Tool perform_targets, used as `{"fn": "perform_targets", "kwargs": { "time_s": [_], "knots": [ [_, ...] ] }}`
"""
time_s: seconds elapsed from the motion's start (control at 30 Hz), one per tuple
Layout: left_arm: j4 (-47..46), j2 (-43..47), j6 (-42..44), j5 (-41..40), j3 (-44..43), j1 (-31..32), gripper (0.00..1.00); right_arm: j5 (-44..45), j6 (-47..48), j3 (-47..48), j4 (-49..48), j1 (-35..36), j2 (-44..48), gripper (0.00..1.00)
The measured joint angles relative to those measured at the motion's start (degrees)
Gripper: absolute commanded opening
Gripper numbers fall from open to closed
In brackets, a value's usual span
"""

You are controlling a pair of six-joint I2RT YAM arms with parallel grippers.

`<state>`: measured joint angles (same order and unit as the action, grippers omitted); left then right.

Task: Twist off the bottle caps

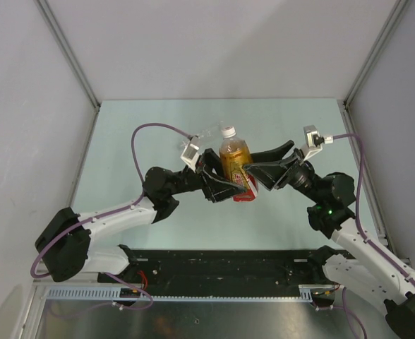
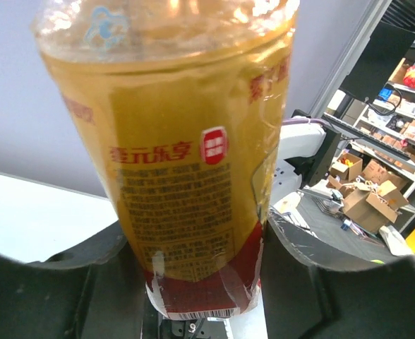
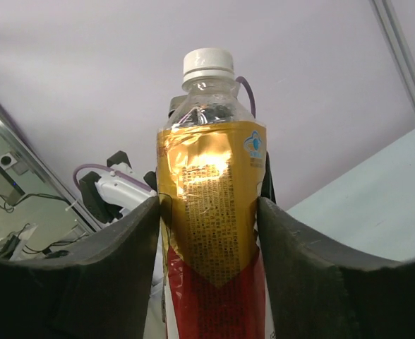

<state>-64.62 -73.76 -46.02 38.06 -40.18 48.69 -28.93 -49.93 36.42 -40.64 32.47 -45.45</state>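
Observation:
An amber bottle (image 1: 233, 159) with a gold and red label is held upright above the table between both arms. Its white cap (image 1: 228, 132) sits on top, untouched. My left gripper (image 1: 230, 185) is shut on the bottle's lower part from the left. In the left wrist view the bottle (image 2: 186, 176) fills the frame, and both fingers (image 2: 66, 289) of the left gripper (image 2: 200, 265) press on it. My right gripper (image 1: 253, 173) is opening around it from the right. The right wrist view shows the bottle (image 3: 211, 212), its cap (image 3: 207, 67) and my right gripper (image 3: 207, 233) opening around the label.
A clear crinkled bottle (image 1: 209, 131) lies on the pale green table (image 1: 144, 134) just behind the held one. Grey walls enclose the table on three sides. A black rail (image 1: 221, 265) with the arm bases runs along the near edge.

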Motion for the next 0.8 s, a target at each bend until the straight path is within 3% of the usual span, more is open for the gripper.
{"fn": "perform_targets", "kwargs": {
  "time_s": [0.13, 0.23, 0.53, 0.8],
  "knots": [
    [-0.7, 0.0, 0.1, 0.2, 0.0, 0.1, 0.34, 0.3, 0.0, 0.0, -0.3, 0.2, 0.2, 0.85],
    [-0.9, -0.1, 0.3, 0.9, 0.0, 0.1, 0.34, 1.4, 0.7, -0.2, 0.3, 0.2, 0.9, 0.93],
    [2.1, -0.4, 2.5, 3.2, 0.0, -0.3, 0.32, 4.9, 3.5, -0.3, 3.0, 0.1, 5.7, 0.98],
    [22.4, 3.1, 12.0, -0.2, -2.1, -0.4, 0.32, 5.6, 5.6, -0.3, 6.6, -0.5, 6.5, 0.99]
  ]
}}
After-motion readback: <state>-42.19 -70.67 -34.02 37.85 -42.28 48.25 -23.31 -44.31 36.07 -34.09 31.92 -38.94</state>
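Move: The upright gold-and-red bottle stands between both grippers, leaning left. Its middle is about 5 cm above the left hand point and 2 cm to its left, and some 1 cm above the right hand point, otherwise level. Its white cap is roughly 13 cm above and 5 cm left of the left hand, 9 cm above and 4 cm left of the right. An empty clear bottle lies about 35 cm ahead of the left hand, 7 cm left, 34 cm below. Keep the left gripper shut on the bottle's lower part and almost still while the right fingers open wide, let go of the bottle's middle and back off about 2 cm to the right, turning slightly clockwise. Then lower the left hand some 4 cm with a little forward, rolling its left side up about 15 degrees. ##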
